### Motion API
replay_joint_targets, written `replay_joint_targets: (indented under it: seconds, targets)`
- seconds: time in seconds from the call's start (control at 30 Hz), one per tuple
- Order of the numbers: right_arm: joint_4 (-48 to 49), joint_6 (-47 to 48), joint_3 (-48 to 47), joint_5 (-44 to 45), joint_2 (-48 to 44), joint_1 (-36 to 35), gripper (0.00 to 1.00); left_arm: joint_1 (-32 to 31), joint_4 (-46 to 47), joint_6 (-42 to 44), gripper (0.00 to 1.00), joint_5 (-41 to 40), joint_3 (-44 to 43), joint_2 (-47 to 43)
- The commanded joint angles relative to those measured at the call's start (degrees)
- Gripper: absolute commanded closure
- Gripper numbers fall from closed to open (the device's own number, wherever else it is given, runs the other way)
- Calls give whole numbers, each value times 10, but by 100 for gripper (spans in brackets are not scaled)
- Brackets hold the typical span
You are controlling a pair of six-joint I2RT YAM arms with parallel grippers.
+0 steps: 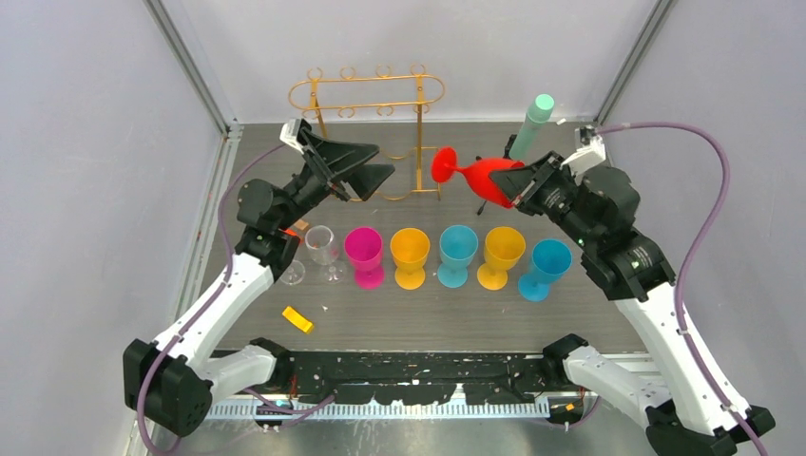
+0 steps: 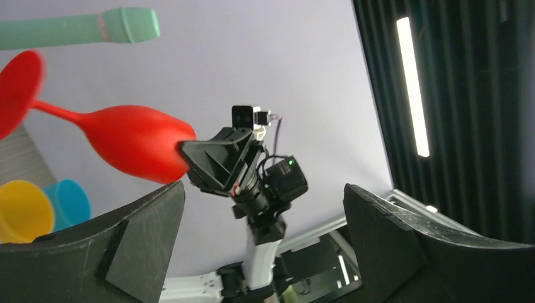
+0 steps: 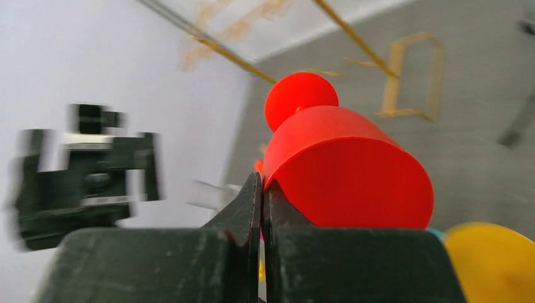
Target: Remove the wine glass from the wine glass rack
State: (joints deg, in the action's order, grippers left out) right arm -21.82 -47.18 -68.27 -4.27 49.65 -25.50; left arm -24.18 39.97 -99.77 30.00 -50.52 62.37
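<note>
A red wine glass [image 1: 480, 174] hangs sideways in the air just right of the gold wine glass rack [image 1: 366, 90], its foot pointing at the rack. My right gripper [image 1: 514, 190] is shut on the rim of its bowl. In the right wrist view the jaws [image 3: 262, 189] pinch the thin red wall of the wine glass [image 3: 347, 167]. My left gripper [image 1: 373, 163] stands open in front of the rack, holding nothing. The left wrist view shows its gripper's [image 2: 262, 196] wide gap, with the wine glass [image 2: 135, 142] beyond it.
A row of glasses stands mid-table: clear [image 1: 321, 245], magenta [image 1: 364, 252], orange [image 1: 410, 252], teal [image 1: 457, 249], yellow [image 1: 502, 252], blue [image 1: 549, 261]. A green cylinder on a black tripod [image 1: 532, 123] rises behind the right gripper. A small orange block [image 1: 297, 319] lies near left.
</note>
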Motion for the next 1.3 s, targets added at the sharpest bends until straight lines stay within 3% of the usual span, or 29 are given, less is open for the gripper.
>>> replay_joint_targets:
  seconds: [0.0, 0.2, 0.43, 0.67, 0.87, 1.27]
  targets:
    - [-188, 122, -36, 130, 32, 2, 100, 3, -102, 130, 0, 46, -14, -21]
    - [-253, 174, -51, 275, 61, 2, 100, 3, -295, 293, 0, 32, -60, -48]
    - [-283, 190, -55, 372, 110, 29, 100, 3, -483, 449, 0, -36, -113, -76]
    - [-301, 199, -41, 314, 147, 168, 100, 3, -603, 530, 0, -56, -145, -80]
    - [-335, 195, -30, 315, 166, 204, 100, 3, -619, 538, 0, -71, -130, -98]
    - [-361, 172, 5, 230, 211, 314, 100, 3, -671, 573, 0, -67, -122, -117]
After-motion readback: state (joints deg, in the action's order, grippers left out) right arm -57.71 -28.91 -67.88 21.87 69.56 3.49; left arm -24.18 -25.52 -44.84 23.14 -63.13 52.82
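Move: The right hand already holds the red glass. Its free place, at the right end of the row, lies some 27 cm to that hand's right, about level fore and aft, 34 cm below. The blue glass ending the row stands roughly 19 cm to its right and 3 cm back; the yellow one beside it, 9 cm right and 1 cm back, both 34 cm below. From the left hand the free place is about 44 cm right, 1 cm ahead, 39 cm below. Keep the right gripper's pinch on the red glass's rim and bring it down about 22 cm and right about 23 cm, dropping first, then swinging out past the blue glass, while the wrist turns clockwise and tips the fingers steeply down. Sink the empty, open left hand some 12 cm, tipping its fingers from upward to slightly down. ##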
